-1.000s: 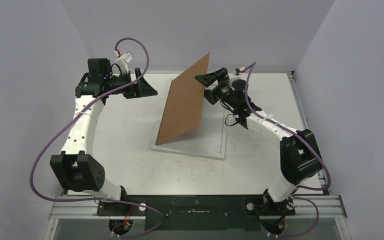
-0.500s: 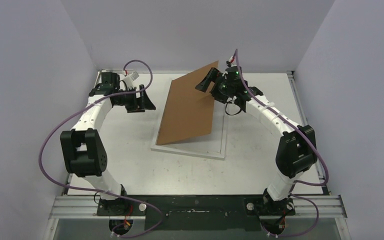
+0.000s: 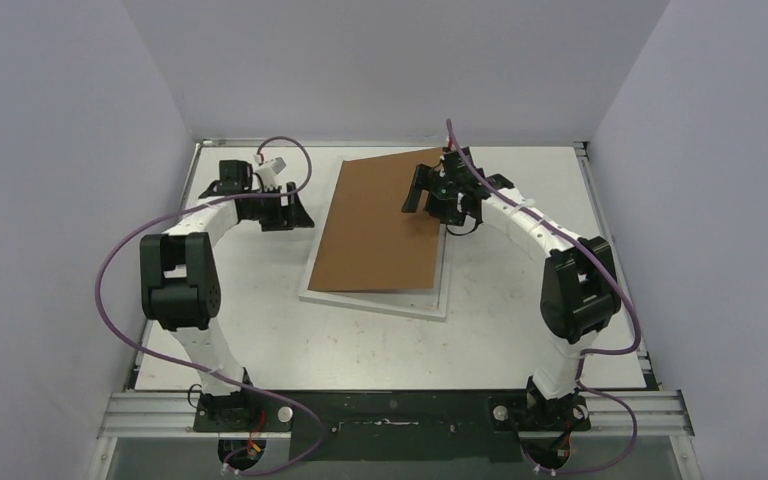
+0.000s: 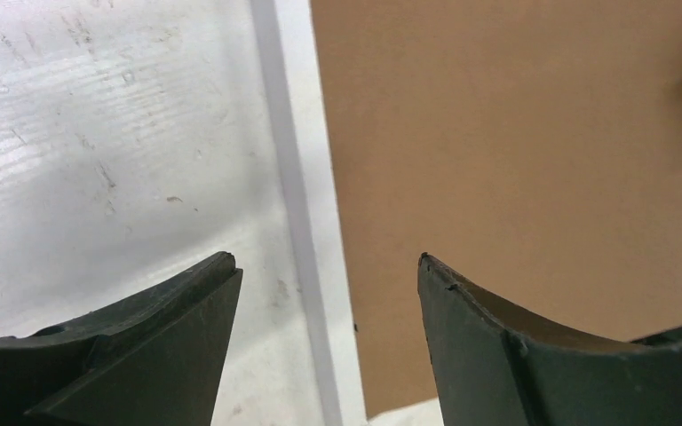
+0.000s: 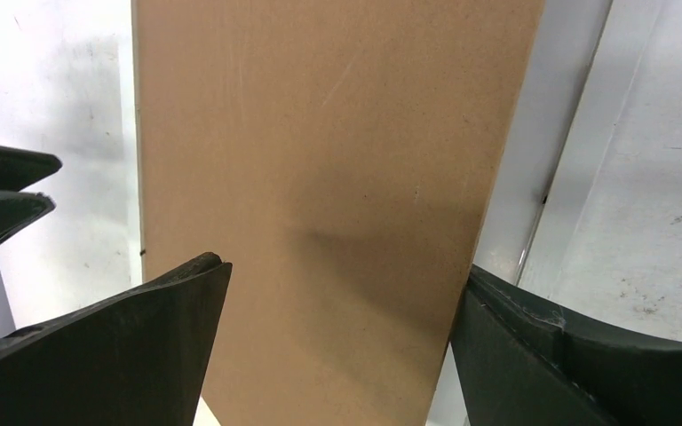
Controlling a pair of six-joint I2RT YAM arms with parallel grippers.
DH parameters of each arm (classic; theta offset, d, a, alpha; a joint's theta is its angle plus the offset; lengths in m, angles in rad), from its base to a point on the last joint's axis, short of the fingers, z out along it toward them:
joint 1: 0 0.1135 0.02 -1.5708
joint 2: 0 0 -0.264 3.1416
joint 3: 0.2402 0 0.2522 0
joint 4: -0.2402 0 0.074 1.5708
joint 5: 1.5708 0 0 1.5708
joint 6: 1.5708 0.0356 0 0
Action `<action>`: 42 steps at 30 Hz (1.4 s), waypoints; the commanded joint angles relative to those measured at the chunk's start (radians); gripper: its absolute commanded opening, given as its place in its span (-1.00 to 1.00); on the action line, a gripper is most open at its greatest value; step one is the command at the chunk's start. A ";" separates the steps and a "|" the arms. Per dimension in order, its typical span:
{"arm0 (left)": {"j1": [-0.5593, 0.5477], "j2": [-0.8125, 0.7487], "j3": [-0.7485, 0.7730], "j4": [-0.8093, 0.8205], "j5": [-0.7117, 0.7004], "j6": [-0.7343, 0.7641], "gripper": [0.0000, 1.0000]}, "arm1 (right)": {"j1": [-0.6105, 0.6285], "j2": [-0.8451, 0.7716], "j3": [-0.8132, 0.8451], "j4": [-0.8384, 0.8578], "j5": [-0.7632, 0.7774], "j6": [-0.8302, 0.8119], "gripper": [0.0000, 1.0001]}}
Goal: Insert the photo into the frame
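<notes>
The frame (image 3: 373, 300) lies flat mid-table, a white rectangle. A plain brown board (image 3: 380, 225) leans over it, its right side still held up, and covers most of it. The photo is hidden. My left gripper (image 3: 295, 212) is low at the frame's left edge, open and holding nothing. In its wrist view the fingers straddle the white frame edge (image 4: 295, 222) and the board's (image 4: 515, 151) left side. My right gripper (image 3: 420, 192) is open and holds up the board's right edge with a finger. Its wrist view shows the board (image 5: 337, 177) below and between its fingers, with the frame edge (image 5: 533, 169) to the right.
Grey walls close in the white table (image 3: 260, 320) on three sides. Purple cables loop off both arms. The arm bases stand on a black rail (image 3: 390, 410) at the near edge.
The brown board has tipped from standing steeply on edge down to a lower slant over the frame. The right gripper followed it down. The left arm dropped toward the frame's left edge, its jaws narrowing slightly.
</notes>
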 commanded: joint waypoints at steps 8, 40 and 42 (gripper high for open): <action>-0.019 0.150 -0.004 0.127 0.005 0.000 0.08 | -0.013 0.029 0.001 0.005 0.041 -0.068 0.80; -0.050 0.139 -0.075 0.139 0.022 -0.025 -0.66 | -0.011 0.128 -0.034 -0.009 0.125 -0.141 0.79; -0.050 0.140 -0.075 0.135 0.023 -0.023 -0.68 | -0.011 0.128 -0.033 -0.010 0.126 -0.140 0.80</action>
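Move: The frame's left rim lies between the left hand's open fingers, about 3 cm to its right, 1 cm back and 6 cm below; the backing board's middle is about 16 cm to that hand's right, 2 cm ahead and 4 cm lower. The board's raised right edge leans at the right hand's right fingertip, roughly 4 cm right, 1 cm back and 3 cm below. The frame's right rim is some 7 cm right of this hand, level fore-and-aft and 12 cm below. The left fingers drop about 6.5 cm astride the frame's left rim, shift 2.5 cm right and close until they pinch it, then hold. Meanwhile the right hand, fingers kept wide open with the board's edge against its right finger at first, sinks some 7.5 cm in two stages, drifting 3 cm right towards the right rim and rolling about 10 degrees, left side down. ##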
